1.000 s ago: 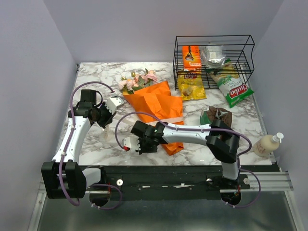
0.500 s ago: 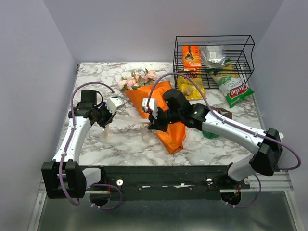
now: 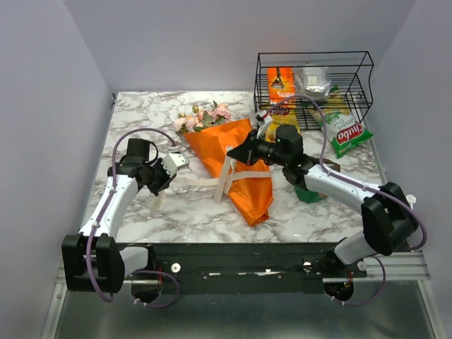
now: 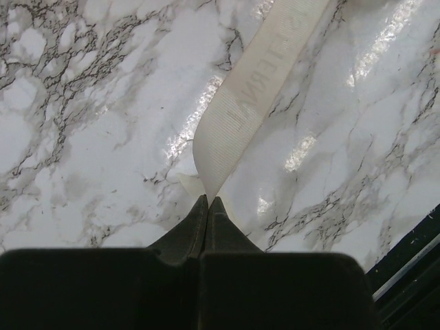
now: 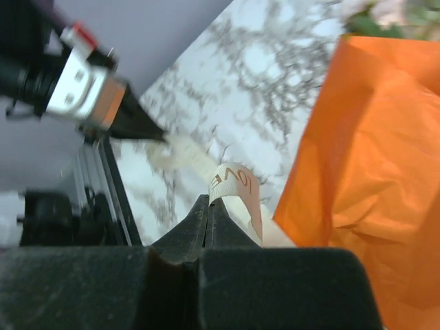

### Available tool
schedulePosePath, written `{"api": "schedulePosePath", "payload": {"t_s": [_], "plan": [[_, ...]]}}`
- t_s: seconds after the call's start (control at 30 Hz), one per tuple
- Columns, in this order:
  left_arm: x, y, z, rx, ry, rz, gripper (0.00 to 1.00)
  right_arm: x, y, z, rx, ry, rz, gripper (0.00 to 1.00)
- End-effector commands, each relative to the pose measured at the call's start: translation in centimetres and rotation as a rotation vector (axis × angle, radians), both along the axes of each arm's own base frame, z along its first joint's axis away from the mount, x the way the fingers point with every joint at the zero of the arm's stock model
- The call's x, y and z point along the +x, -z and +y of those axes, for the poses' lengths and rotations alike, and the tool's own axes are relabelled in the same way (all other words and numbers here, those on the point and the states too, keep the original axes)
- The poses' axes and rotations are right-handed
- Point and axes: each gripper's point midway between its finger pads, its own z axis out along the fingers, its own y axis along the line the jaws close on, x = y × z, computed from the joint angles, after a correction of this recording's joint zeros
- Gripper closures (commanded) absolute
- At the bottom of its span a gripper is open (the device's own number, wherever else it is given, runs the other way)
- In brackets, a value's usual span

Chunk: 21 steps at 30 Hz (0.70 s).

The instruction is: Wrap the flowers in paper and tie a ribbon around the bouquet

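The bouquet lies mid-table: orange paper [image 3: 244, 166] wrapped as a cone, with the pink and cream flowers [image 3: 205, 116] sticking out at its far-left end. The cream ribbon [image 3: 201, 182] runs across the marble from the left and up over the cone's waist. My left gripper [image 3: 164, 185] is shut on one end of the ribbon [image 4: 251, 96], just above the table. My right gripper [image 3: 232, 152] hovers over the cone, shut on a printed loop of ribbon [image 5: 237, 189] beside the paper [image 5: 371, 151]. The left gripper [image 5: 148, 130] shows in the right wrist view too.
A black wire basket [image 3: 314, 78] with snack packets stands at the back right. A green chip bag [image 3: 344, 134] lies in front of it. A dark packet [image 3: 314, 180] lies under the right forearm. A pump bottle [image 3: 392, 210] stands at the right edge.
The right arm swung from the near-left side of the bouquet up and over the cone, carrying its ribbon end across the paper. The left gripper dipped slightly, still holding its end.
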Motion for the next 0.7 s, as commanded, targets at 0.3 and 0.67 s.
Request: {"api": "schedulePosePath", "payload": {"t_s": [0.3,0.67], "plan": [[-1.8,0.6,-2.6,0.001,0.184,0.048,0.42,4.8,-2.8,-0.7,0.287,0.257,0.118,0.99],[2.4,-9.4,-8.7,-0.315,0.164,-0.002,0.31,0.0,-11.3,4.9,0.289,-0.076,-0.179,1.00]]}}
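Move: The left hand pinches one ribbon tail close above the table; the ribbon end held in the right fingers is about 23 cm to its right, some 6 cm ahead and 11 cm higher. From the right hand, the middle of the paper-wrapped flowers lies about 18 cm below, 5 cm ahead and 2 cm right, the ribbon crossing about 16 cm below, level ahead and 2 cm left, and the blossoms some 21 cm ahead and 8 cm left. The left hand draws its ribbon tail back and down about 3 cm, opens its fingers and lets go, then rises some 9 cm while swinging forward and right, fingers wide, towards the ribbon end in the right hand. The right hand keeps its pinch on that end, going forward and a little right about 5 cm over the wrapped flowers, then climbing about 7 cm and easing back and left towards the oncoming left hand, its wrist rolling some 15 degrees. ##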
